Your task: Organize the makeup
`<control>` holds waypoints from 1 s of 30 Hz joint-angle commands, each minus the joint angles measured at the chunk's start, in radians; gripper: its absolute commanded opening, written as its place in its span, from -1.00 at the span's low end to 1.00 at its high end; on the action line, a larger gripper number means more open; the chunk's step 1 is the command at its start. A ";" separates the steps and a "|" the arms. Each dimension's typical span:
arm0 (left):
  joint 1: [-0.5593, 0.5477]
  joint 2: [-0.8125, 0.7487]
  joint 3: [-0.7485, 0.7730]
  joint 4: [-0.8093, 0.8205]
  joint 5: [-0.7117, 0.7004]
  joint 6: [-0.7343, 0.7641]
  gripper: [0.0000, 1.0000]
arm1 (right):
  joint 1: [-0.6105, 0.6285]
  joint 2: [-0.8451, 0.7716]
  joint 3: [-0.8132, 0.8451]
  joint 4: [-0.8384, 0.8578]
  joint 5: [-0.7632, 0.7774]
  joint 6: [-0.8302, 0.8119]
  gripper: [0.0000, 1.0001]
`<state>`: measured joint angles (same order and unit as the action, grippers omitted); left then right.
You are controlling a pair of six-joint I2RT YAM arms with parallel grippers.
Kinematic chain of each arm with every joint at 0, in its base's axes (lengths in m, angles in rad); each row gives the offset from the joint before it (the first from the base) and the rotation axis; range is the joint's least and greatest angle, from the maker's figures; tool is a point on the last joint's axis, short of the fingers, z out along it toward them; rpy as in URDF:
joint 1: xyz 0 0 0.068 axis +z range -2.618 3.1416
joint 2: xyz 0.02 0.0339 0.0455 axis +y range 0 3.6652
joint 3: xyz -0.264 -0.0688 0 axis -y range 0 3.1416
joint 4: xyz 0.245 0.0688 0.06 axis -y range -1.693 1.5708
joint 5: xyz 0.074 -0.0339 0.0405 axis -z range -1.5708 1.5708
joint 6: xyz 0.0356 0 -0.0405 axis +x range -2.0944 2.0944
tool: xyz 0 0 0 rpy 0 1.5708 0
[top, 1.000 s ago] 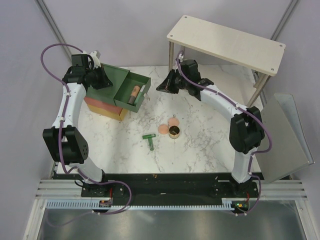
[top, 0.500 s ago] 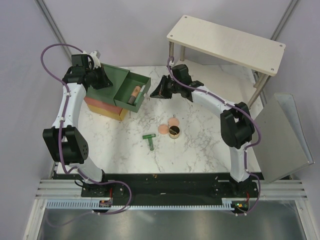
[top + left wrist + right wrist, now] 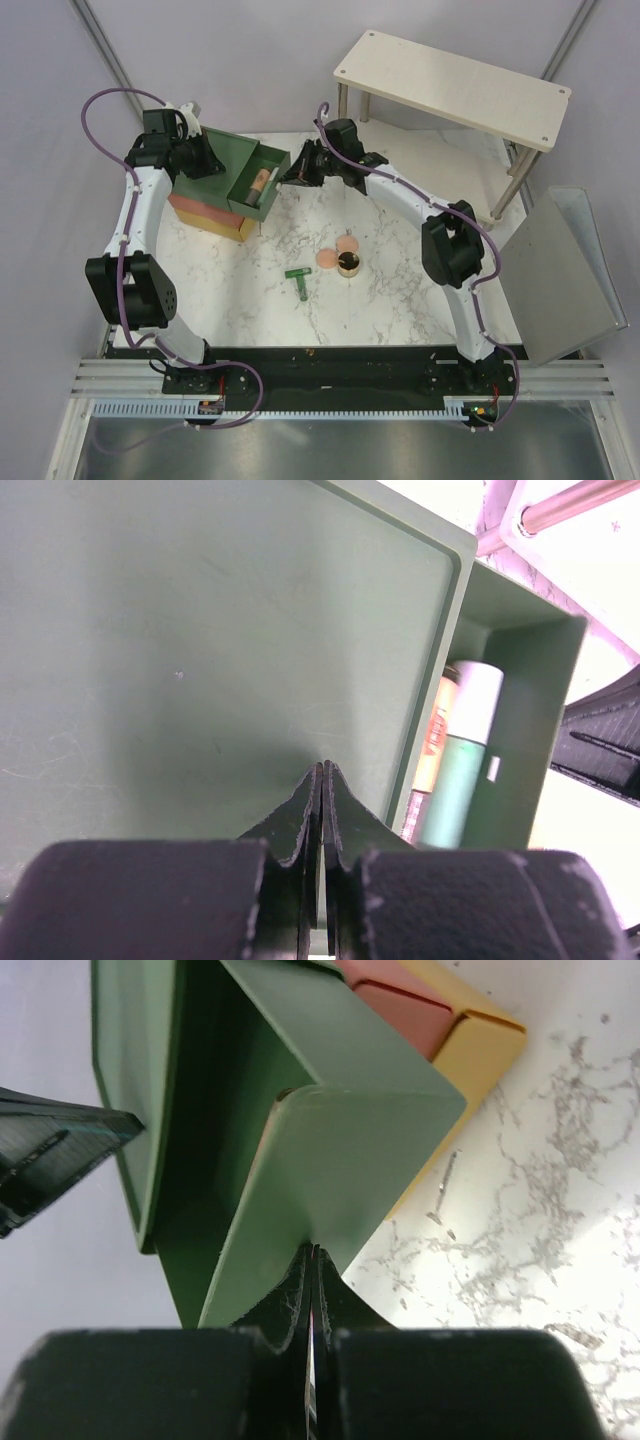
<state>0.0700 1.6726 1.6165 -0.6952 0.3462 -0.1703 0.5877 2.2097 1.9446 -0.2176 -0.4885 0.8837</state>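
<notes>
My left gripper is shut, its tips pressing on the green top of the drawer box. The top green drawer stands partly open and holds the orange-brown tube beside the mint-green case. At the drawer's front face is my right gripper, shut, with its tips touching the face. Two pink discs, the gold pot and the dark green T-shaped tool lie on the marble table.
The box's orange and yellow drawers are closed below the green one. A wooden shelf on legs stands at the back right. A tilted metal sheet sits off the table's right edge.
My right gripper has swung left across the table to the drawer's front face, and the drawer has slid in a little. The left arm has stayed on the box top.
</notes>
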 commanded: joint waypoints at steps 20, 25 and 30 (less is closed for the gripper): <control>-0.004 0.061 -0.098 -0.191 -0.059 0.051 -0.87 | 0.119 0.286 0.396 0.198 -0.051 0.228 -1.00; -0.004 0.059 -0.104 -0.190 -0.062 0.051 -0.87 | 0.129 0.306 0.399 0.265 -0.058 0.271 -1.00; -0.003 0.055 -0.104 -0.190 -0.067 0.048 -0.87 | 0.123 0.249 0.322 0.268 -0.033 0.255 -1.00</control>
<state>0.0719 1.6573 1.5898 -0.6655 0.3420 -0.1699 0.6628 2.5000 2.2936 -0.0315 -0.4999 1.1183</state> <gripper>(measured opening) 0.067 0.006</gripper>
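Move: The right gripper's closed tips are already against the front of the open green drawer; the middle of that front is about 1 cm to their left, 1 cm nearer the base and 2 cm lower. The orange tube in the drawer is some 6 cm left, 1 cm back and 3 cm down, and the red drawer's front some 9 cm left, 4 cm back and 9 cm down. From the left gripper, the green drawer's front lies roughly 16 cm right, 4 cm back and 4 cm down. Keep the right gripper shut with its tips on the green drawer's front and push it left towards the cabinet, some 8 cm with a slight forward drift, easing off towards the end. Let the fingers tilt up towards level by about 15 degrees as you go. Hold the left gripper still on the cabinet's green top. ##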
